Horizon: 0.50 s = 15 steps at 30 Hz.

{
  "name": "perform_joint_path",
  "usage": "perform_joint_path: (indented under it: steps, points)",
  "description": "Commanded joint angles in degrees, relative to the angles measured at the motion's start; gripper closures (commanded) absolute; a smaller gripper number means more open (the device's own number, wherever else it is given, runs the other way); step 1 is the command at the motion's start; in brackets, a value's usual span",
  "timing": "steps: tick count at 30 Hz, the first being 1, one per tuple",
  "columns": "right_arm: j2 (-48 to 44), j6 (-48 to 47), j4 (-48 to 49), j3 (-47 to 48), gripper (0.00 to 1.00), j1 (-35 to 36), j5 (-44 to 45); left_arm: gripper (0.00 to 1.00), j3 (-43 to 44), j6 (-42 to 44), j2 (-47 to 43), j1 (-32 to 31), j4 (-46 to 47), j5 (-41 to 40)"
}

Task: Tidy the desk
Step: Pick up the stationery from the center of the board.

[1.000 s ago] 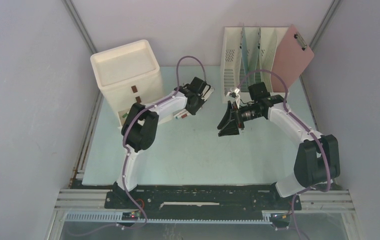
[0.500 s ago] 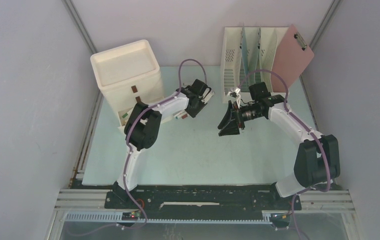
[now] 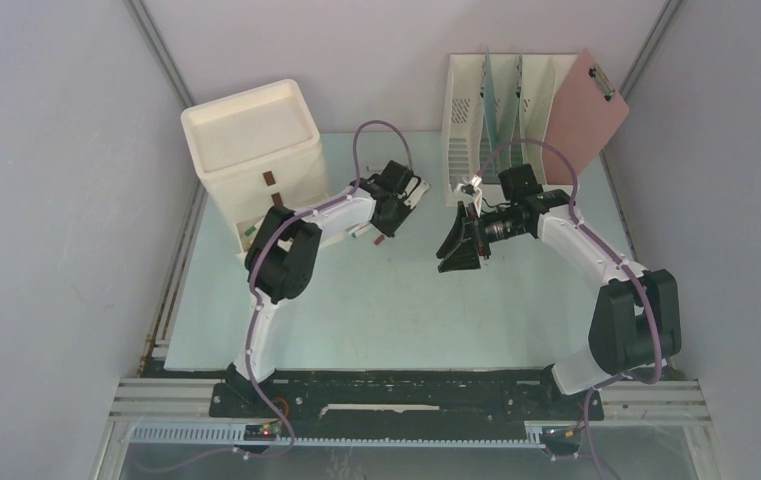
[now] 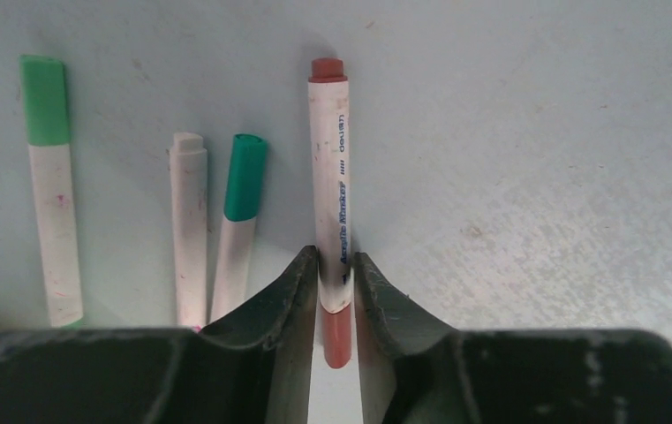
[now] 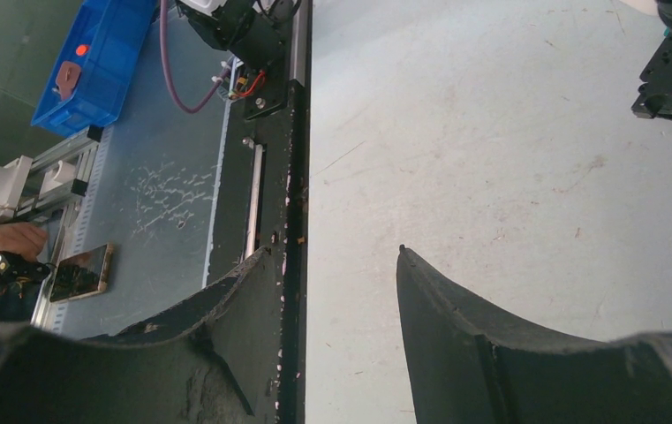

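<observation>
On the pale mint desk (image 3: 396,300) my left gripper (image 4: 336,256) is shut on a red-capped white marker (image 4: 328,177), its fingers pressed against both sides of the barrel near the lower red end. The marker points away from the wrist and lies on or just above the desk. In the top view the left gripper (image 3: 381,225) is beside the cream drawer unit (image 3: 251,140). My right gripper (image 3: 453,245) hovers open over mid-desk with nothing between its fingers (image 5: 252,265).
Left of the held marker lie a green-capped marker (image 4: 49,177), a white marker (image 4: 189,221) and a teal-capped marker (image 4: 242,203). A cream file rack (image 3: 501,100) with a pink clipboard (image 3: 586,115) stands at the back right. A black rail (image 5: 288,177) edges the desk front.
The left gripper has shifted slightly toward the front of the desk beside the drawer unit, its elbow swinging a little. The right arm has not moved.
</observation>
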Motion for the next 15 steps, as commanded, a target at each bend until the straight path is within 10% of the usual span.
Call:
perform_joint_path:
  steps: [1, 9, 15]
  points:
    - [-1.2, -1.3, -0.4, 1.3, 0.39, -0.3, -0.7, 0.74, -4.5, -4.3, -3.3, -0.7, 2.4, 2.8]
    - [-1.2, -1.3, -0.4, 1.3, 0.39, -0.4, -0.8, 0.99, -13.3, -9.7, -8.3, -2.5, 8.9, 2.4]
    - [-1.4, -1.6, -0.7, 1.3, 0.39, -0.5, -0.9, 1.0, -22.8, -15.6, -16.4, -3.2, 16.7, 4.7]
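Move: The brown marker on the board already lies between the left fingertips, its middle roughly 2 cm ahead of that hand, 1 cm to the right and 1 cm lower. From the same hand the teal marker is about 2 cm ahead and 5 cm left, the white marker 3 cm ahead and 7 cm left, and the green marker 8 cm ahead and 8 cm left, all on the board. From the right hand, the brown marker is about 6 cm ahead, 13 cm left and 18 cm below. The left hand closes its fingers from about a third open to nearly shut, pinching the brown marker across its barrel nearer the capped end, while it draws back towards the base, away from the teal and white markers. It travels about 4 cm level and low over the board, gathering speed, and turns some 10 degrees in all, partly counter-clockwise and partly with its left side dipping. ##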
